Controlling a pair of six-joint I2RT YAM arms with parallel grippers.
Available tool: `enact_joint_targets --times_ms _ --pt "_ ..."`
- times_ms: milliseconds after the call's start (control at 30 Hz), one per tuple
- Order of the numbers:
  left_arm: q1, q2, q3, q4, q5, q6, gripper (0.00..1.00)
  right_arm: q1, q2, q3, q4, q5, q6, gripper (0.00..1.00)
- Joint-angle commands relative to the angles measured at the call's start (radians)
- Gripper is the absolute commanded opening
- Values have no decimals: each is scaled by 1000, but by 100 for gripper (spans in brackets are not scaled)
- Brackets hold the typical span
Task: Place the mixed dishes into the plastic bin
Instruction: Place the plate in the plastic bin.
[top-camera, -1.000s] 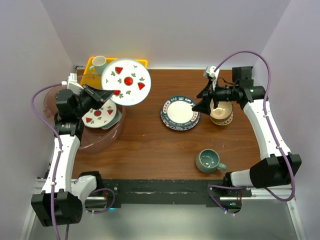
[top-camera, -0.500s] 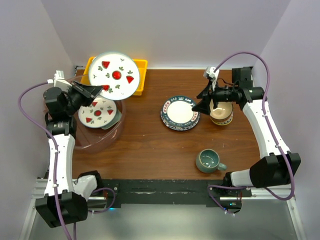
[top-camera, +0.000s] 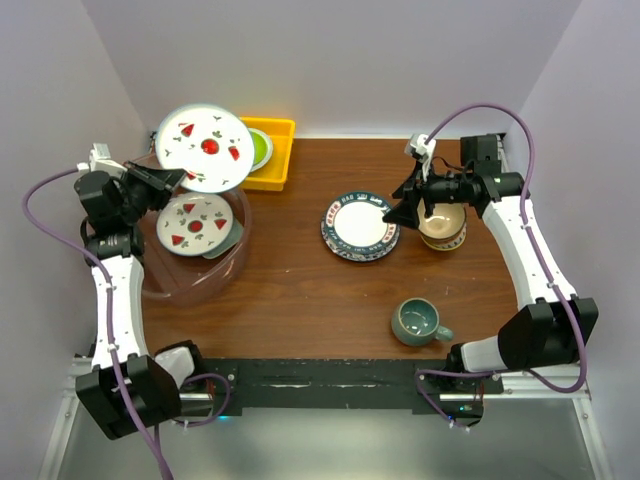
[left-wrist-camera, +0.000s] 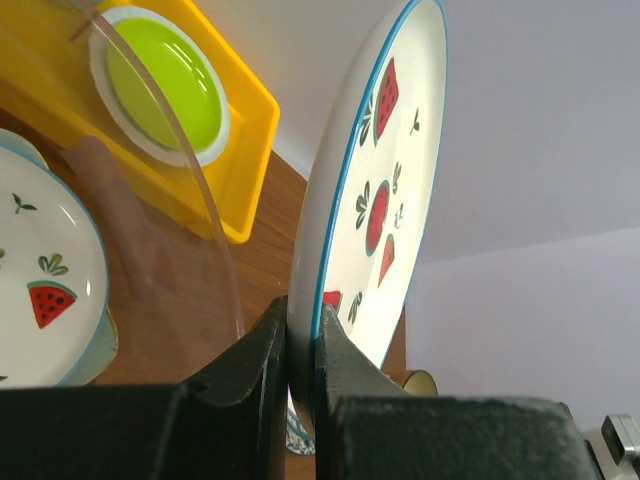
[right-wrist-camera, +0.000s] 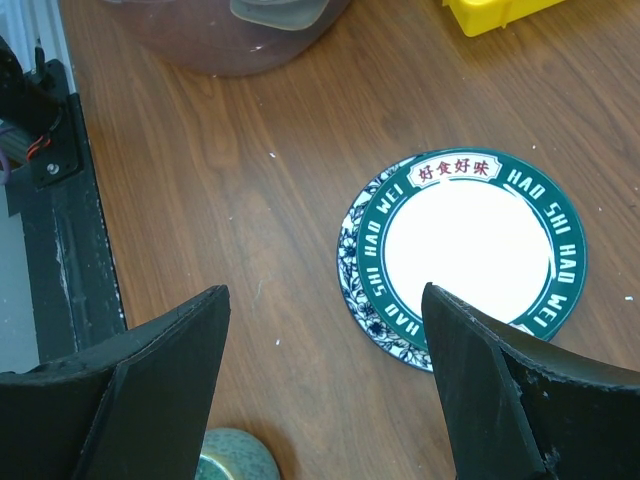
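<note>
My left gripper (top-camera: 160, 178) (left-wrist-camera: 302, 335) is shut on the rim of a white plate with red watermelon motifs and a blue edge (top-camera: 205, 148) (left-wrist-camera: 375, 200), held tilted in the air above the far edge of the pinkish plastic bin (top-camera: 170, 285) (left-wrist-camera: 200, 200). In the bin lies a matching plate (top-camera: 192, 220) on a pale green tray (top-camera: 228, 240). My right gripper (top-camera: 405, 212) (right-wrist-camera: 322, 300) hangs open over the table beside two stacked plates (top-camera: 358, 225) (right-wrist-camera: 470, 240). A cream bowl (top-camera: 443, 225) and a teal mug (top-camera: 418, 320) (right-wrist-camera: 230, 455) stand on the table.
A yellow tray (top-camera: 270, 160) (left-wrist-camera: 240, 130) with a lime-green plate (top-camera: 259, 148) (left-wrist-camera: 165, 85) sits at the back, just right of the bin. The walls stand close on the left and at the back.
My left arm has swung the held plate to the left and back, from beside the yellow tray to above the bin's far edge. The right arm has stayed where it was.
</note>
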Motion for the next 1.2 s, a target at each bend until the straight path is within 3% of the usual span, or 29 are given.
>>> enact_joint_targets --times_ms 0,533,1167 --pt "39 -8 44 199 32 -44 0 -5 3 -7 25 -15 2 81" --pt "153 19 -3 235 57 -42 0 -5 32 9 14 -28 -5 81" --pt "193 39 -42 255 69 -38 0 -5 43 0 12 -28 -15 81"
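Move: Some 20 cm below the left hand, which already grips the near edge of the watermelon plate, is the middle of the plastic bin, about 4 cm back and 3 cm to the left. The plate stack inside lies nearly straight under the hand, 26 cm down; the yellow tray is roughly 19 cm ahead and 9 cm to the right. From the right hand, the bin is about 57 cm to the left, level in reach and 16 cm lower. Swinging left above the bin by about 6.5 cm, the left hand carries the watermelon plate flat out in front and keeps its pinch on the near edge, turning roughly 10 degrees counter-clockwise. The sideways travel slows halfway, and from there the hand also sinks some 3 cm towards the bin. ##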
